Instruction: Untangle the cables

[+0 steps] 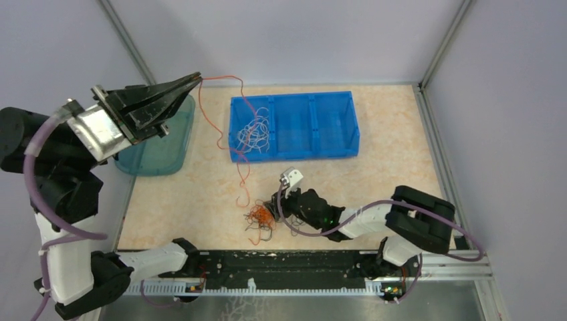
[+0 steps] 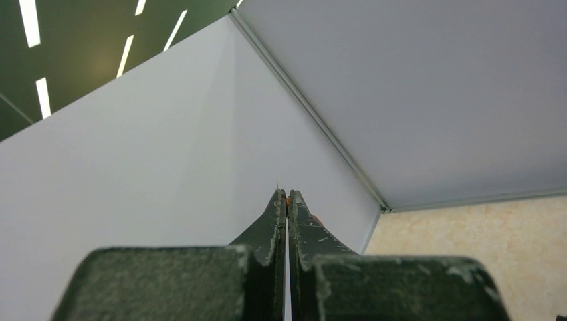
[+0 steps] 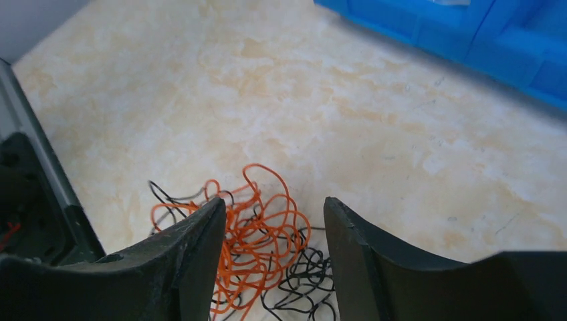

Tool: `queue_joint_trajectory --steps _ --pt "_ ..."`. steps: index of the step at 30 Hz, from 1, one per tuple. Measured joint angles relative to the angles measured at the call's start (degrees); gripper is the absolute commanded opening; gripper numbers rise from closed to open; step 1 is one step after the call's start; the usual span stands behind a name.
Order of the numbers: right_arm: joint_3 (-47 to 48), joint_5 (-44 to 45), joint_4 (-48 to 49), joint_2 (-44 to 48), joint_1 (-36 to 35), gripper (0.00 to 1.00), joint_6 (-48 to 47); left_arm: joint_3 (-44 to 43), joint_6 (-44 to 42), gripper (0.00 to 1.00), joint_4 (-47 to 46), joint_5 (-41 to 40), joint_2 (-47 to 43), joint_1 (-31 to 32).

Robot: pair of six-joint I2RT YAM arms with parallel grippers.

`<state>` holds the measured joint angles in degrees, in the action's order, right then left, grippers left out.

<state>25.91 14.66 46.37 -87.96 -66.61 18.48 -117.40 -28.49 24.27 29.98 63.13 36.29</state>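
Note:
My left gripper (image 1: 199, 77) is raised high at the left, shut on the end of a long orange cable (image 1: 224, 76). A speck of orange shows at the pinched tips (image 2: 287, 198). The cable drapes across the blue bin's corner and down to just short of a separate tangle of orange and black cables (image 1: 259, 219) on the table near the front. My right gripper (image 1: 273, 208) hovers low over that tangle, jaws open. In the right wrist view the orange loops (image 3: 264, 224) and black loops (image 3: 304, 281) lie between and below the open right gripper (image 3: 274, 208). White cables (image 1: 254, 134) lie curled in the bin's left compartment.
The blue bin (image 1: 332, 152) with three compartments stands at the back centre. A teal tray (image 1: 157, 150) sits at the left, under the raised left arm. Grey walls enclose the table on three sides; a black rail (image 1: 287, 264) runs along the front edge.

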Motion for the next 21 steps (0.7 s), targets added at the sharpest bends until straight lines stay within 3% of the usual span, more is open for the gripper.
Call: queue_joint_trajectory --steps 11,21 --pt "-1.0 3.7 -1.2 16.9 0.1 0.74 -0.5 12.6 -1.1 0.0 -0.6 0.3 -0.7 0.0" --pt "-4.9 22.5 -12.1 30.7 2.5 0.75 2.0 25.2 0.0 0.0 -7.7 0.1 0.3 0.0"
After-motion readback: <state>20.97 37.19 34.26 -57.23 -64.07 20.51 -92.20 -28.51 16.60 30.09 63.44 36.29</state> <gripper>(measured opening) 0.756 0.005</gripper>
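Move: The left hand holds the orange cable high up; the blue bin's middle compartment lies some 35 cm ahead of it, 16 cm to its right and about 64 cm below. The white cables lie in the compartment beside that, roughly 34 cm ahead, level sideways. From the right hand the orange clump of the tangle is about 3 cm back, 4 cm left and 7 cm below, and the middle compartment some 31 cm ahead and 9 cm right. Still pinching the lifted orange cable, the left hand comes down about 13 cm while carrying it forward some 9 cm and rightward 6 cm, towards the blue bin's middle compartment, its up-pointing fingers tipping towards level. The right hand first rises about 10 cm off the tangle, its fingers tilting up and opening wider, then sweeps some 10 cm right and a little forward, turning clockwise about 25 degrees. ##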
